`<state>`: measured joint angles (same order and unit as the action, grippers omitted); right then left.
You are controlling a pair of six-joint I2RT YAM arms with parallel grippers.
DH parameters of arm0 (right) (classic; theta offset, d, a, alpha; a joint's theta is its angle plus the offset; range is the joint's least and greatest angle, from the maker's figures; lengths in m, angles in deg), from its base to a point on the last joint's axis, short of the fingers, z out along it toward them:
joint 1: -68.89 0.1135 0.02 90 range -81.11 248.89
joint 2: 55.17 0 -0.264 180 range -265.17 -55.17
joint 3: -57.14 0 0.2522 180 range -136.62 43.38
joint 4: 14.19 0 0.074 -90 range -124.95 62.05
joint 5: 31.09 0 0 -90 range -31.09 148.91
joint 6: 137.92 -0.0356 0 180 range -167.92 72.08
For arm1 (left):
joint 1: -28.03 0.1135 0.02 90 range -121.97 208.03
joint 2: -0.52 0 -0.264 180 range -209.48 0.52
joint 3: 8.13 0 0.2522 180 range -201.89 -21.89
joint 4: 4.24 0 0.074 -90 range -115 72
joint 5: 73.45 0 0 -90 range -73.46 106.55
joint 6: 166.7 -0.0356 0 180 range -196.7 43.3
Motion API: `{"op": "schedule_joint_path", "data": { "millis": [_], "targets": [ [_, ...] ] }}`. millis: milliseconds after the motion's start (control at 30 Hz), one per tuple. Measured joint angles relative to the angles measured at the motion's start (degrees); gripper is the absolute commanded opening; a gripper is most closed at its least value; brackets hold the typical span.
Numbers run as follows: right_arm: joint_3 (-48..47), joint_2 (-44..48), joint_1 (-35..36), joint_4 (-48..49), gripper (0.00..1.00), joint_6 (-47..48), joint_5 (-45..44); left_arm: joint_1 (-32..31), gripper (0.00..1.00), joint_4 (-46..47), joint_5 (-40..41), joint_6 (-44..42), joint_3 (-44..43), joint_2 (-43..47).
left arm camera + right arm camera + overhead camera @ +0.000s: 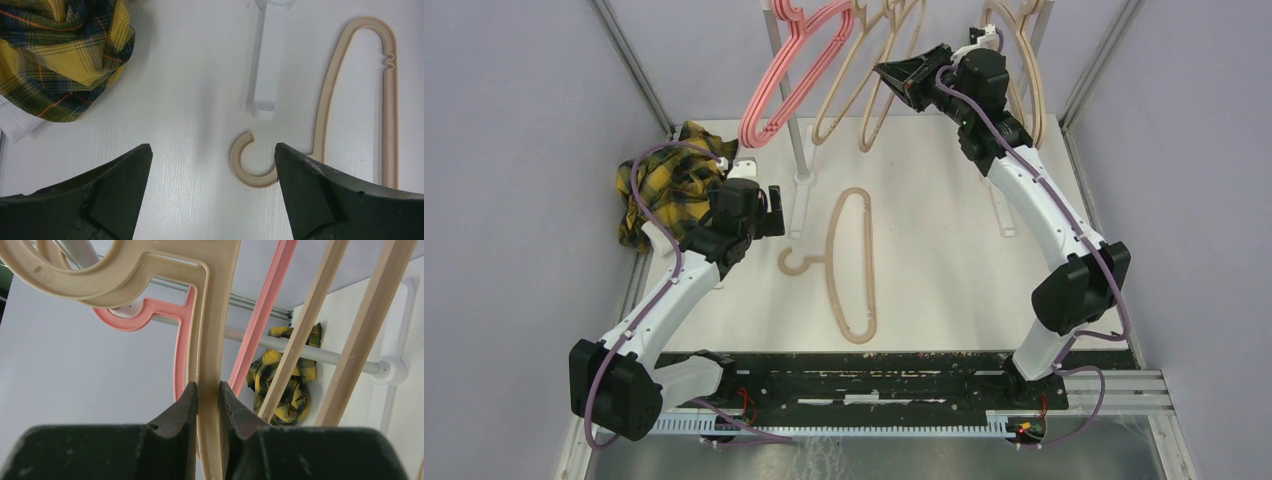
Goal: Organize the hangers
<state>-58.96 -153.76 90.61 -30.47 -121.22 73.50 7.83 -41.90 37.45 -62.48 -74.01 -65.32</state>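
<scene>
A beige hanger (854,265) lies flat on the white table, its hook pointing left. My left gripper (769,212) is open and empty just above the table. In the left wrist view the hook (250,167) lies between the jaws, close to the right finger (320,195). Pink hangers (784,80) and beige hangers (864,90) hang from the rack rail at the back. My right gripper (894,75) is raised at the rail and shut on the shoulder of a hanging beige hanger (215,340). Pink hangers hang to the left of it.
A yellow-black plaid cloth (669,180) is heaped at the table's back left, beside my left arm. The rack's white post and foot (801,175) stand just behind the lying hanger. The rack's post (300,347) runs across the right wrist view. Grey walls enclose the table.
</scene>
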Motion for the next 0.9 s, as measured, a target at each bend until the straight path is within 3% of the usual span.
{"op": "schedule_joint_path", "data": {
  "millis": [433,500,700,900],
  "targets": [
    [-6.49,-5.53,6.40,-1.75,0.23,1.97,-1.33,0.00,0.99,-0.02,0.02,0.00,0.00,0.02],
    [-6.49,-5.53,6.43,-1.77,0.30,2.05,-1.55,0.00,0.99,-0.02,0.02,0.00,0.00,0.11],
    [-5.60,-5.51,6.71,-4.61,0.64,4.20,-1.11,0.00,0.99,-0.02,0.04,0.00,0.00,0.22],
    [-1.86,-3.21,7.13,-9.81,0.81,9.49,-2.89,0.00,0.99,-0.02,0.04,0.00,0.00,0.28]
  ]
}}
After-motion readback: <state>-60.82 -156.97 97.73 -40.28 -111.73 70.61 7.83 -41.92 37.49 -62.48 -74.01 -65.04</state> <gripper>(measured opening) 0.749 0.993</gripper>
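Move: The right hand grips the near shoulder of a beige hanger already on the rail; the hanger's middle is about 7 cm farther out and 5 cm below the grip. Another beige hanger hangs some 7 cm to its left, level with it; the pink hangers are about 18 cm left of it, and the other beige bunch some 23 cm to its right. From the idle left hand, the held hanger is roughly 23 cm ahead, 22 cm right and 22 cm up. Keeping its pinch on the hanging beige hanger, the right hand slides it about 6 cm to the left along the rail, nearly level and with a slight counter-clockwise turn, up to the neighbouring beige hanger. It pauses there briefly, opens its fingers wide to let go, and sinks about 5 cm, rolling some 10 degrees with its left side dropping and easing back a little towards the base. ##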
